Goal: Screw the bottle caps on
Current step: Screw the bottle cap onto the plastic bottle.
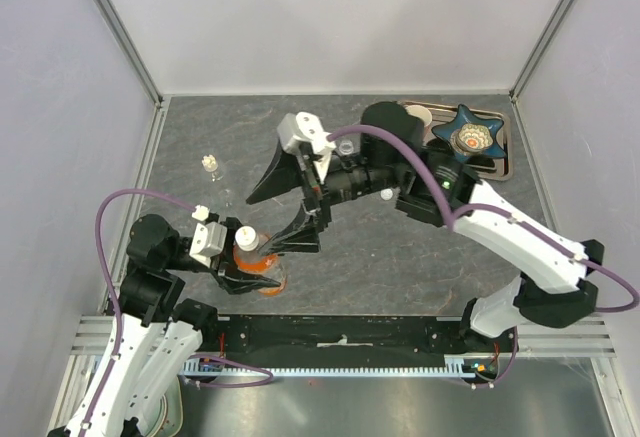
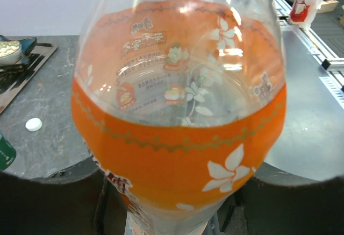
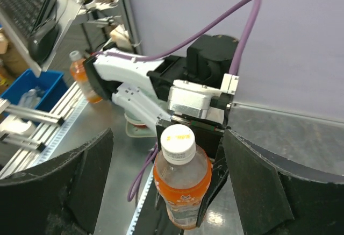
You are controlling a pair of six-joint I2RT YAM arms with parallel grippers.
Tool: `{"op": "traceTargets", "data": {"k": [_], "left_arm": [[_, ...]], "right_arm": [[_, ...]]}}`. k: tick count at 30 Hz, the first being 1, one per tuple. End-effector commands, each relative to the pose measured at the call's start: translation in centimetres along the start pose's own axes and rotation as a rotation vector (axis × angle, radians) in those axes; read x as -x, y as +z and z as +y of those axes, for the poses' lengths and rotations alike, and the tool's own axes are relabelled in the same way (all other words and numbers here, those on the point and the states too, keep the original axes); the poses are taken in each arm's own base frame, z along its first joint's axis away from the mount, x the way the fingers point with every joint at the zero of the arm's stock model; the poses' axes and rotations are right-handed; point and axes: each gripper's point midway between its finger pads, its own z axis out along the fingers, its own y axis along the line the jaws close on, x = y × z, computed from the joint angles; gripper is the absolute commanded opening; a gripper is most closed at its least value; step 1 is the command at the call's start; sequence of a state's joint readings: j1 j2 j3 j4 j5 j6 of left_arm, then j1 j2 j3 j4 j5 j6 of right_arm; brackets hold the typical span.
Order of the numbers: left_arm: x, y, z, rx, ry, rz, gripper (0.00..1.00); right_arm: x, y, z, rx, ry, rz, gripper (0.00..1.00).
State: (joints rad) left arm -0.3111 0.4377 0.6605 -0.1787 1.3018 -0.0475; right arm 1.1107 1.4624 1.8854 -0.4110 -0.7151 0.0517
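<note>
My left gripper (image 1: 245, 267) is shut on the body of the orange bottle (image 1: 262, 269), which is held upright in the air near the table's front edge. That bottle (image 2: 177, 138) fills the left wrist view, with the dark fingers (image 2: 54, 203) pressing it from both sides. A white cap (image 3: 179, 143) sits on its neck. My right gripper (image 3: 167, 136) is open, its jaws standing wide on either side of the cap without touching it. A loose white cap (image 1: 386, 194) lies on the table mid-right. The tiny clear bottle (image 1: 210, 164) stands at the left. A green-labelled bottle (image 2: 4, 151) shows at the left edge.
A metal tray (image 1: 507, 147) at the back right holds a blue star-shaped item (image 1: 468, 135) and a cup. The loose cap (image 2: 34, 124) lies between the tray and the held bottle. Grey walls close in the table on three sides.
</note>
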Motion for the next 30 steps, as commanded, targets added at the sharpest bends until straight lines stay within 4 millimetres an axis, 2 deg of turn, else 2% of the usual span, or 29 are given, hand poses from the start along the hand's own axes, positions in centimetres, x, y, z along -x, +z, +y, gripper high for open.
{"op": "traceTargets", "data": {"k": [1, 8, 19, 27, 30], "left_arm": [[0.1, -0.1, -1.8, -0.115, -0.002, 0.001, 0.02], [0.3, 0.0, -1.6, -0.102, 0.0, 0.0, 0.02], [0.7, 0.0, -1.5, -0.087, 0.007, -0.005, 0.02], [0.9, -0.1, -1.7, -0.089, 0.005, -0.007, 0.02], [0.9, -0.1, -1.6, -0.086, 0.002, -0.007, 0.02]], "right_arm": [[0.1, 1.3, 1.8, 0.213, -0.029, -0.027, 0.89], [-0.4, 2.2, 2.0, 0.279, 0.02, -0.038, 0.8], [-2.9, 3.5, 1.5, 0.325, 0.104, -0.003, 0.69], [-3.3, 3.5, 1.3, 0.318, 0.108, 0.002, 0.63], [-3.4, 3.4, 1.3, 0.312, 0.11, 0.001, 0.56]]}}
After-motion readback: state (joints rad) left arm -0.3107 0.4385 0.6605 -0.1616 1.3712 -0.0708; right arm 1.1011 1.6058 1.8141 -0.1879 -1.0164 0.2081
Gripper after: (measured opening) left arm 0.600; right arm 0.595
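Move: The cap on the orange-labelled plastic bottle lies about 5 cm to the right hand's left, level with it fore and aft, some 6 cm below. The plastic bottle's middle is beneath that cap, about 16 cm below the hand. The clear bottle stands roughly 15 cm ahead of the right hand, 11 cm left and 17 cm below. From the left hand, already holding the plastic bottle, the cap is about 11 cm straight above. Down and leftward, about 4 and 3 cm, the right hand comes in over the bottle cap while drifting back some 2 cm and turning roughly 15 degrees counter-clockwise; its wide-open fingers narrow to a little over half. The left hand keeps its hold on the bottle, draws back about 1 cm with a slight clockwise turn early on, then stays put. ##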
